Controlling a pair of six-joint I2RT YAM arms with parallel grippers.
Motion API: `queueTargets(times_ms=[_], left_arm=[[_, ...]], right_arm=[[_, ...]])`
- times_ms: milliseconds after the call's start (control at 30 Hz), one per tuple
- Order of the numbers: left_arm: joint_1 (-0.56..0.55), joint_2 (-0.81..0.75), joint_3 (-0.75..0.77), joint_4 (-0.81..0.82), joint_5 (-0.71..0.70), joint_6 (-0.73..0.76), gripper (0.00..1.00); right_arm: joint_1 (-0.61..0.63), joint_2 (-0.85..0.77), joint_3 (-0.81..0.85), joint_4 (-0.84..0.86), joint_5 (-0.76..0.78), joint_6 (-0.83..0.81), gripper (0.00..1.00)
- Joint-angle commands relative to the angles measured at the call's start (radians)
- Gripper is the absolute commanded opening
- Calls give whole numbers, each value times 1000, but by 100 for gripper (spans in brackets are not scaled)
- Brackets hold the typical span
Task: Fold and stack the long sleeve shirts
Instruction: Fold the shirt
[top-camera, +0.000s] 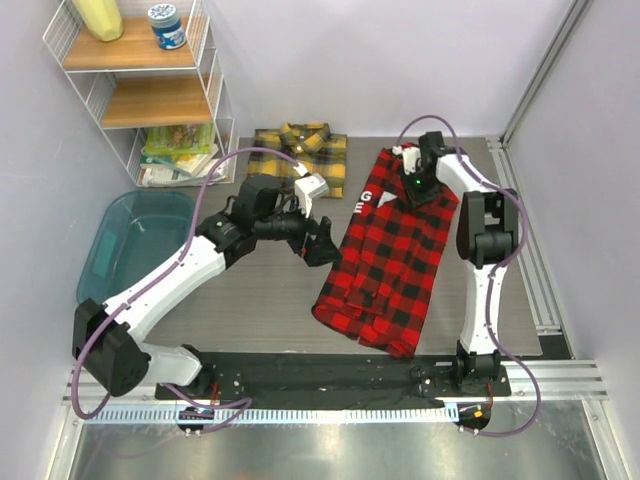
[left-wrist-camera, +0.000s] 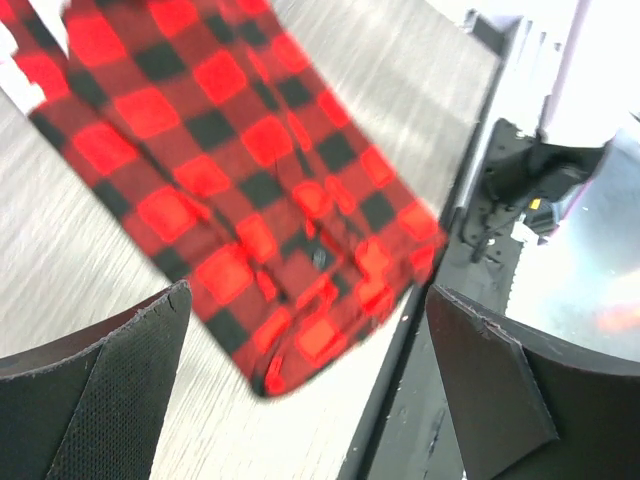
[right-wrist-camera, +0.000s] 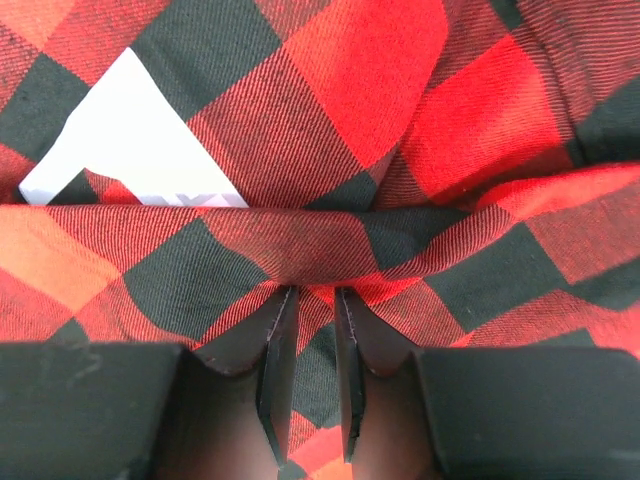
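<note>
The red-and-black shirt (top-camera: 390, 255) lies on the table as a long folded strip running from the back centre toward the front, white lettering (top-camera: 366, 200) showing at its left edge. My right gripper (top-camera: 412, 197) is down on its far end, jaws nearly together with a bunched ridge of the red cloth (right-wrist-camera: 330, 100) just beyond the fingertips (right-wrist-camera: 282, 310). My left gripper (top-camera: 322, 240) hovers just left of the shirt, wide open and holding nothing; its wrist view looks down on the shirt's near end (left-wrist-camera: 250, 150). The yellow-and-black shirt (top-camera: 305, 150) lies folded at the back.
A white wire shelf (top-camera: 150, 90) with jars and packets stands at the back left. A teal plastic bin (top-camera: 135, 240) sits left of the table. A metal rail (top-camera: 525, 240) runs along the right edge. The arms' black base plate (top-camera: 330, 375) crosses the front.
</note>
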Motion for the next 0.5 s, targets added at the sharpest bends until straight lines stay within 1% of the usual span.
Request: queueTargets(times_ms=[0,67,133,200,233,267,300,333,367,400,433,467], left_arm=[[39,47,-53,28,73,31,100],[39,87,-24,-27,107,102,100],[39,136,16,-78,66,131,100],[40,143,34,-89,4,182,100],[40,135,36,-81,-5,249,100],[40,120,33,-66,-20,286,100],[40,100,27,-38,-90,302,100],[40,77,24,-2,-129,306,100],[40,72,46,-10,-155,338,100],[40,72,69,-29,-169,357,100],[40,87,97,-103,-153,386,100],[40,98,155,-137,-142,422,100]], right_arm=[[82,127,139,93,53,-151,26],[113,154,204,94,91,-185,27],[111,149,242,102,126,-194,28],[95,96,281,88,148,-190,31],[84,71,290,71,148,-191,34],[67,4,310,53,148,-200,36],[59,-30,319,10,152,-209,39],[53,-73,322,-8,154,-235,41],[46,-114,319,-21,157,-242,57],[44,-206,315,-41,157,-248,65],[42,-252,305,-48,137,-257,71],[42,-297,273,-53,114,-259,85]])
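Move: The red checked shirt lies slanted, its far part under the right hand's nearly shut fingers; its middle is about 13 cm back and 10 cm left of that hand. The yellow checked shirt is some 13 cm ahead and 35 cm left of it. From the raised, open left hand, the red shirt's middle is roughly 11 cm ahead, 16 cm right and 24 cm below; its near left corner is about 5 cm back, 3 cm left and 25 cm below. The red shirt is dragged by its far part, which the right hand still pinches: about 7 cm forward and 4 to 5 cm left towards the yellow shirt, the wrist tilting and turning counter-clockwise. Then the right fingers open, let go and lift some 6 cm. The wide-open left hand sinks about 8 cm beside the shirt, edges forward and starts to rise again, touching nothing. ##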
